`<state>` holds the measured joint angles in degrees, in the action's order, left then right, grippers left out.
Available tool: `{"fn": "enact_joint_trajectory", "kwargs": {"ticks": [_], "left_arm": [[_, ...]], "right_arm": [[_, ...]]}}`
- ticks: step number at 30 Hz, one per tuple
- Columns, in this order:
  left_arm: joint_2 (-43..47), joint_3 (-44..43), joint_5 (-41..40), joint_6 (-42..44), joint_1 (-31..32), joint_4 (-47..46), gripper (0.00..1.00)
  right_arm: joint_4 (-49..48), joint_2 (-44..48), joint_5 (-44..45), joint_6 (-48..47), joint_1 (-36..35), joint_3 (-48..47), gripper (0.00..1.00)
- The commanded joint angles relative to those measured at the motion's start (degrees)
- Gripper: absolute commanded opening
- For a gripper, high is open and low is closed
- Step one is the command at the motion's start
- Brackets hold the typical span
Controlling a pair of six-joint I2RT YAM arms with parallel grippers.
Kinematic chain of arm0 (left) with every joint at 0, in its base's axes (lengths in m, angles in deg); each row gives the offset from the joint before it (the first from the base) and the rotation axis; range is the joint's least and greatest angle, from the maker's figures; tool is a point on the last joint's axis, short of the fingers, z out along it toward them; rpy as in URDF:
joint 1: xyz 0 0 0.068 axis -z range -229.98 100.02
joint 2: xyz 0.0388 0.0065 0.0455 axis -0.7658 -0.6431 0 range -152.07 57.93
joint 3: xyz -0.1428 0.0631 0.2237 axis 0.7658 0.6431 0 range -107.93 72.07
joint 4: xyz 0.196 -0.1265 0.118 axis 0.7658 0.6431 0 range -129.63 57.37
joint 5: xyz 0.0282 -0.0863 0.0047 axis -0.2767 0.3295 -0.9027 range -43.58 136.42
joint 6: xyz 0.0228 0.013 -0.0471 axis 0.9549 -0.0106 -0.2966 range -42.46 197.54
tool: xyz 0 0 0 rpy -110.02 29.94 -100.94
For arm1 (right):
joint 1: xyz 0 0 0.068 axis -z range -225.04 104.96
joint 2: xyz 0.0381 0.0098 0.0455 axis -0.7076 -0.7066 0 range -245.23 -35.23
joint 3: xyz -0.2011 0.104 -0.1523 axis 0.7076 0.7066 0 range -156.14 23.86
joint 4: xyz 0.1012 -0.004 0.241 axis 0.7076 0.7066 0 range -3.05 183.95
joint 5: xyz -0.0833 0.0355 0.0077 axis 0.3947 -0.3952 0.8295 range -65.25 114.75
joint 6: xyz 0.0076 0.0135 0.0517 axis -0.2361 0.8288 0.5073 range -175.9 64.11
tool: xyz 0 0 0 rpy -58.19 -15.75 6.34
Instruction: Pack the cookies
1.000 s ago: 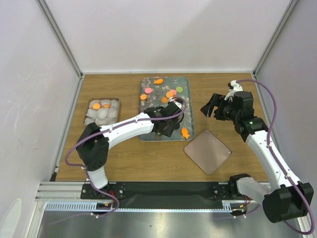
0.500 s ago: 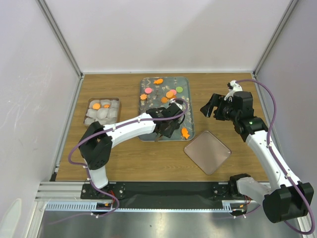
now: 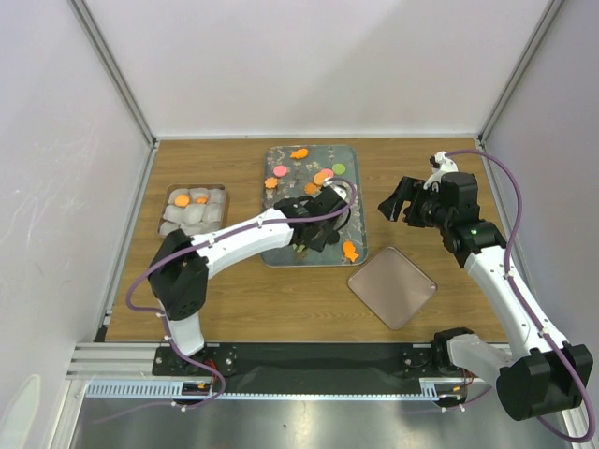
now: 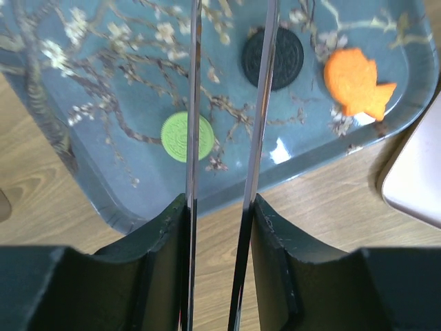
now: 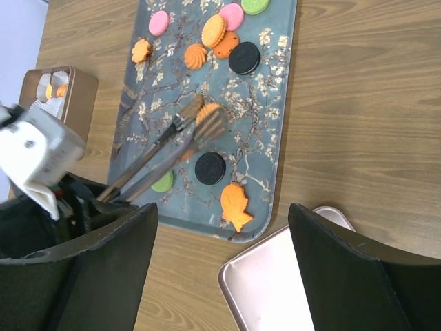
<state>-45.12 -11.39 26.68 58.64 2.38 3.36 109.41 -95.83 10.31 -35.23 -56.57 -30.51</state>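
Cookies lie on the floral tray [image 3: 277, 251]: round ones in pink [image 5: 159, 23], orange [image 5: 213, 30], green [image 4: 187, 136] and black [image 4: 272, 58], plus an orange fish [image 4: 355, 81]. My left gripper [image 3: 314, 236] [image 4: 219, 207] is shut on metal tongs [image 4: 193, 103] over the tray's near end. The tong tips straddle an orange cookie [image 5: 207, 112] in mid-tray; whether it is lifted I cannot tell. My right gripper [image 3: 401, 200] [image 5: 220, 265] hangs open and holds nothing, right of the tray.
A brown box [image 3: 194, 210] with white paper cups and a few orange cookies stands left of the tray. A flat pinkish square lid [image 3: 391, 286] lies on the wood near the tray's front right corner. Frame posts and walls ring the table.
The left gripper has squeezed the tongs narrower and shifted slightly farther over the tray. The right arm has not moved.
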Motion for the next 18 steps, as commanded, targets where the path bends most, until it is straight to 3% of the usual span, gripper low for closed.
{"fn": "enact_joint_trajectory", "kwargs": {"ticks": [1,7,11,18], "left_arm": [[5.6,-3.6,-2.1,1.5,-1.6,0.4,0.41],[14.9,0.3,-2.7,1.4,-9.0,2.2,0.42],[23.8,6.5,-1.5,0.8,-20.1,2.2,0.43],[29.4,14.5,4.0,2.7,-36.7,-0.8,0.45]], "right_arm": [[-0.5,0.4,0.3,-1.2,-0.2,-1.0,0.83],[-0.7,0.2,-0.2,-1.1,-0.3,-0.8,0.83],[-0.9,0.0,-0.5,-0.9,-0.4,-0.8,0.83],[-1.2,0.0,-0.9,-0.9,-0.7,-0.7,0.83]]}}
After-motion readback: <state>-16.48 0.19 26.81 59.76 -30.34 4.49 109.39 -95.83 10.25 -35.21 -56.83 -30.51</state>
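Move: The left hand, with an orange cookie already in its tongs, has the cookie box about 28 cm to its left, some 9 cm ahead and 9 cm below. Roughly 10 cm under the hand, the green cookie lies 4 cm left and 2 cm ahead, the black one 3 cm right and 3 cm ahead. From the idle right hand the box is about 44 cm left, 5 cm ahead and 20 cm lower. Left arm sweeps the tonged cookie about 23 cm left to the box, rising 10 cm and turning 30 degrees counter-clockwise. ##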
